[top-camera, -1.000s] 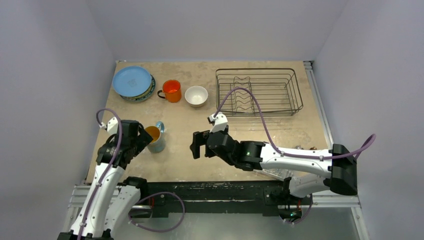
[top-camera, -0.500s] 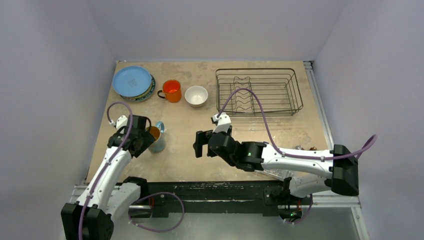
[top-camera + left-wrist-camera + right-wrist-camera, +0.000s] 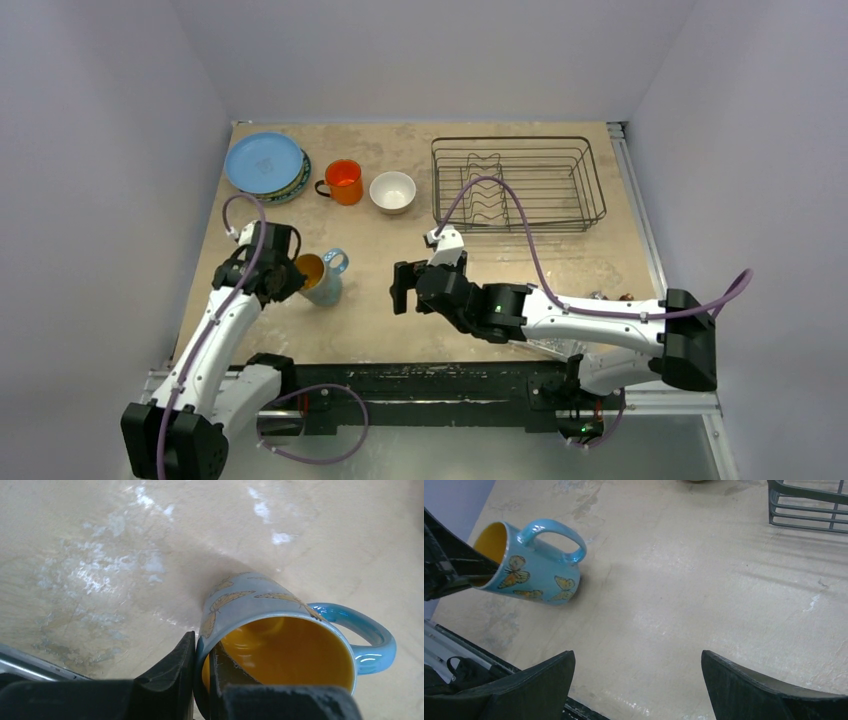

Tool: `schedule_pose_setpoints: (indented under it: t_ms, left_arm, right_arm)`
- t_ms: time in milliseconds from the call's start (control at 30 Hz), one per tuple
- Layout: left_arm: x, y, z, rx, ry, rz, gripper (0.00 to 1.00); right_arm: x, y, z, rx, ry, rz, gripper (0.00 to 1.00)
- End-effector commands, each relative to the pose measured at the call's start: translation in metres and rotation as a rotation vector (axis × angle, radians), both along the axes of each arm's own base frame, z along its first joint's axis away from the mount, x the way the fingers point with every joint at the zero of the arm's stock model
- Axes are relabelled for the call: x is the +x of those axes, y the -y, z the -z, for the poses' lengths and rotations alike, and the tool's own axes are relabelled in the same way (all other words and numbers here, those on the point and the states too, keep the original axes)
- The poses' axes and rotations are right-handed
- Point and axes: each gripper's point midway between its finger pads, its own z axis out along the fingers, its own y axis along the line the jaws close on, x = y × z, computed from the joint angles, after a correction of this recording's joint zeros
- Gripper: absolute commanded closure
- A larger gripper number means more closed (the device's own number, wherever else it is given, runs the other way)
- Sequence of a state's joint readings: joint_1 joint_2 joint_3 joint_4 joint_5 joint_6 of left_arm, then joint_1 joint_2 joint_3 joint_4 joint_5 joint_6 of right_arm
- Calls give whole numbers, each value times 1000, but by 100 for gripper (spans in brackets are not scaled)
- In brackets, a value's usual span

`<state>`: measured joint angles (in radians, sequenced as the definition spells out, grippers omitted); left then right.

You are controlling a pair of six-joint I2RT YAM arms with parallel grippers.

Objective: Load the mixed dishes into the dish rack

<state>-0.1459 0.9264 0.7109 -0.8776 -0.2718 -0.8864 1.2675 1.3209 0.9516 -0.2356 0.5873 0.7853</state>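
Note:
My left gripper is shut on the rim of the light-blue mug, one finger inside and one outside. The mug is tilted, its yellow inside facing the gripper, handle turned up. My right gripper is open and empty to the right of the mug, above bare table. The blue plate lies on a stack at the back left. The orange cup and white bowl stand beside it. The dish rack is empty at the back right.
The rim of a patterned plate shows under the blue plate; any other plate in the stack is hidden. The rack's corner shows in the right wrist view. Small objects lie by the right arm near the table's right edge.
My left gripper has tipped the mug from upright to tilted, turning its handle up and to the right. The right gripper has barely moved.

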Motion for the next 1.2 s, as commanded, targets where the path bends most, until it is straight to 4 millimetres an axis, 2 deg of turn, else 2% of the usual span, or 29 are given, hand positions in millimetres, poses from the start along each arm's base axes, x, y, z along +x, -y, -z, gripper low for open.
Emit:
schedule_pose_setpoints:
  t_ms: [0, 167, 267, 333, 400, 433, 500, 600, 733, 833, 967, 1100, 1167]
  left_arm:
    - [59, 30, -115, -79, 426, 203, 100]
    - [87, 52, -220, -43, 809, 406, 100]
    - [99, 69, -271, 32, 964, 544, 100]
    - [105, 78, -296, 124, 1048, 625, 100]
    - [109, 89, -312, 192, 1127, 698, 100]
    - [109, 97, -315, 197, 1168, 741, 100]
    - [105, 123, -308, 174, 1245, 886, 100]
    - [99, 154, -281, 185, 1309, 1060, 100]
    - [83, 182, -274, 158, 1330, 1195, 100]
    - [76, 191, -264, 180, 1310, 1244, 100]
    - [71, 197, -253, 249, 1288, 1291, 100]
    - [68, 201, -250, 264, 1288, 1313, 100]
    - [65, 202, -252, 256, 1296, 1318, 100]
  right_arm:
    - [8, 14, -22, 34, 34, 75, 1]
    - [10, 33, -29, 50, 53, 127, 1]
    - [11, 41, -32, 80, 58, 159, 1]
    - [11, 45, -33, 103, 51, 183, 1]
    - [10, 45, -31, 117, 38, 193, 1]
    - [10, 45, -31, 120, 33, 197, 1]
    - [10, 48, -29, 124, 13, 216, 1]
    - [9, 52, -23, 126, -19, 232, 1]
    - [5, 50, -19, 198, -61, 179, 1]
    - [-1, 41, -26, 381, -126, 59, 1]
    - [-22, 30, -68, 741, -180, -164, 1]
    - [-41, 26, -111, 929, -186, -318, 1]
    - [-43, 22, -130, 999, -203, -359, 1]
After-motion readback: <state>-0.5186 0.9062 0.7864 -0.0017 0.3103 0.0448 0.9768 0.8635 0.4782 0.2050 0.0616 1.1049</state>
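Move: Already pinched at its rim, the blue mug is headed for the open right gripper, about 30 cm to the left hand's right, nearly level with it fore-and-aft and some 8 cm higher. From the left hand, the white bowl stands 35 cm ahead and 22 cm right, the orange mug 36 ahead and 8 right. From the right hand, the blue mug is about 26 cm left, 2 cm ahead and 13 cm below. Keeping its pinch on the mug rim, the left hand sweeps up about 24 cm and forward 10, then swings right towards the right gripper, sinking some 6 cm and easing back. Its wrist turns clockwise and tips up until the fingers point forward-right, nearly level. The right hand, still open, shifts about 6 cm right, then rolls its left side up some 40 degrees while rising slightly. ##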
